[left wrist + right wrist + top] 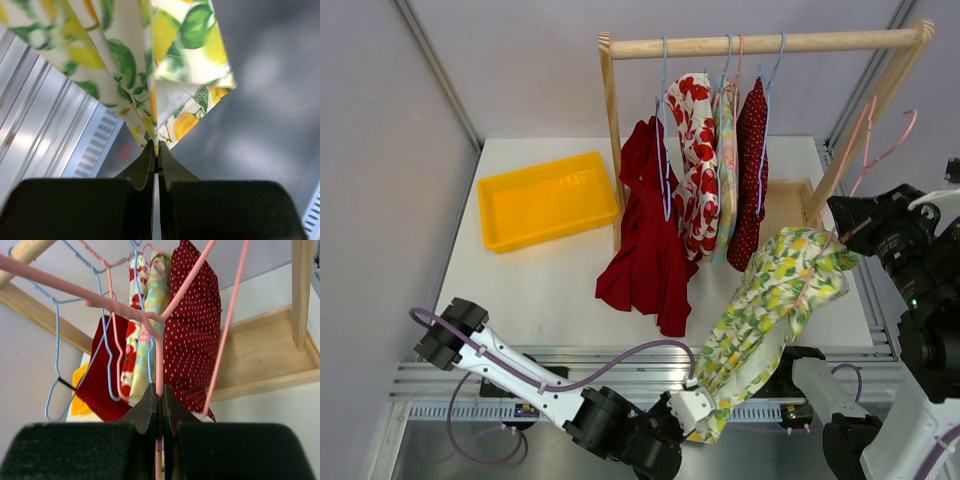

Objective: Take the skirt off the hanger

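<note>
The lemon-print skirt (775,300) hangs stretched slantwise from the pink hanger (880,140) at the right down past the table's front edge. My left gripper (705,422) is shut on the skirt's lower hem; in the left wrist view the printed cloth (165,60) is pinched between the closed tips of the gripper (155,147). My right gripper (837,232) holds the hanger off the rail at the skirt's upper end. Seen from the right wrist, the gripper (158,390) is shut on the pink hanger's wire (115,307).
A wooden clothes rack (760,44) stands at the back with a dark red garment (645,240), a red floral one (695,160) and a dotted one (752,170) on blue hangers. A yellow tray (548,200) lies at the left. A metal rail (620,360) edges the table front.
</note>
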Robot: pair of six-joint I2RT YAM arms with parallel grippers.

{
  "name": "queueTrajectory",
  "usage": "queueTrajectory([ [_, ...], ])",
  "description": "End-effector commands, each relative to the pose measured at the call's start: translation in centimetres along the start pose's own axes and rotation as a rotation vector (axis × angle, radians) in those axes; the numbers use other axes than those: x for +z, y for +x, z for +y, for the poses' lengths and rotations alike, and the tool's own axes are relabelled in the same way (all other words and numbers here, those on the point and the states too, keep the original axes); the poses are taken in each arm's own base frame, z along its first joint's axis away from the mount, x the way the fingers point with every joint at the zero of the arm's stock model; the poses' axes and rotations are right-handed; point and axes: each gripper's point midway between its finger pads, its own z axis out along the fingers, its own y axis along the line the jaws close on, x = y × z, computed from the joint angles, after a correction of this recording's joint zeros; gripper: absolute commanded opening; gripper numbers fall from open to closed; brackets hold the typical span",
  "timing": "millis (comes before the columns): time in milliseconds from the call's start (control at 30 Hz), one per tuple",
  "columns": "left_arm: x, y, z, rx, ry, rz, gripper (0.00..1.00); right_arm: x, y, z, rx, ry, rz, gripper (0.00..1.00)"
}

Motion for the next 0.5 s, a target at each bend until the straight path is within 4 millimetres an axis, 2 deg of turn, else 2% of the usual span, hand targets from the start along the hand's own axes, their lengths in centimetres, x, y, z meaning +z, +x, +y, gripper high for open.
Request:
queueTrajectory([
  [0,-2.6,7.8,5.2,-0.003,-0.200,0.215,0.00,4.6,-7.4,1.1,-0.052,-0.024,-0.245,0.00],
  [33,-2.5,8.4,6.2,-0.028,-0.215,0.210,0.00,5.3,-7.6,1.0,-0.055,-0.019,-0.244,0.00],
  [100,-3.3,7.9,7.6,-0.076,-0.225,0.165,0.00,7.1,-8.3,0.9,-0.059,-0.016,-0.246,0.00],
  [133,-3.5,8.5,9.1,-0.103,-0.254,0.160,0.00,7.7,-8.5,0.9,-0.065,-0.013,-0.245,0.00],
  [167,-3.8,8.4,10.0,-0.119,-0.268,0.145,0.00,7.9,-9.3,1.2,-0.070,-0.017,-0.263,0.00],
  [200,-4.8,8.0,10.9,-0.137,-0.274,0.130,0.00,9.3,-9.4,1.0,-0.071,-0.011,-0.250,0.00],
  [267,-5.6,7.5,12.1,-0.165,-0.299,0.098,0.00,10.2,-10.1,1.2,-0.071,-0.017,-0.261,0.00],
  [333,-6.7,7.2,13.3,-0.185,-0.318,0.084,0.00,12.1,-10.1,0.9,-0.063,-0.014,-0.243,0.00],
  [467,-7.3,8.0,15.1,-0.189,-0.357,0.107,0.00,15.4,-10.4,0.6,-0.056,-0.014,-0.226,0.00],
])
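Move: The left gripper already pinches the hem of the lemon skirt; the pink hanger, its neck still held by the right gripper, is about 28 cm ahead of the left hand, 18 right and 33 up. The yellow tray lies some 55 cm ahead, 30 left and 12 down, the red dress 42 ahead, 11 left and 5 up. From the right hand, the dotted skirt hangs about 28 cm ahead, 10 left and 8 lower. Drive the right gripper about 14 cm forward towards the dotted skirt, sinking a little and tipping down some 10 degrees, still gripping the hanger. Meanwhile keep the hem pinched and sweep the left gripper left and forward, towards the tray's side, dipping first and then rising back, while turning counter-clockwise, so the hands draw apart and pull the skirt between them. ##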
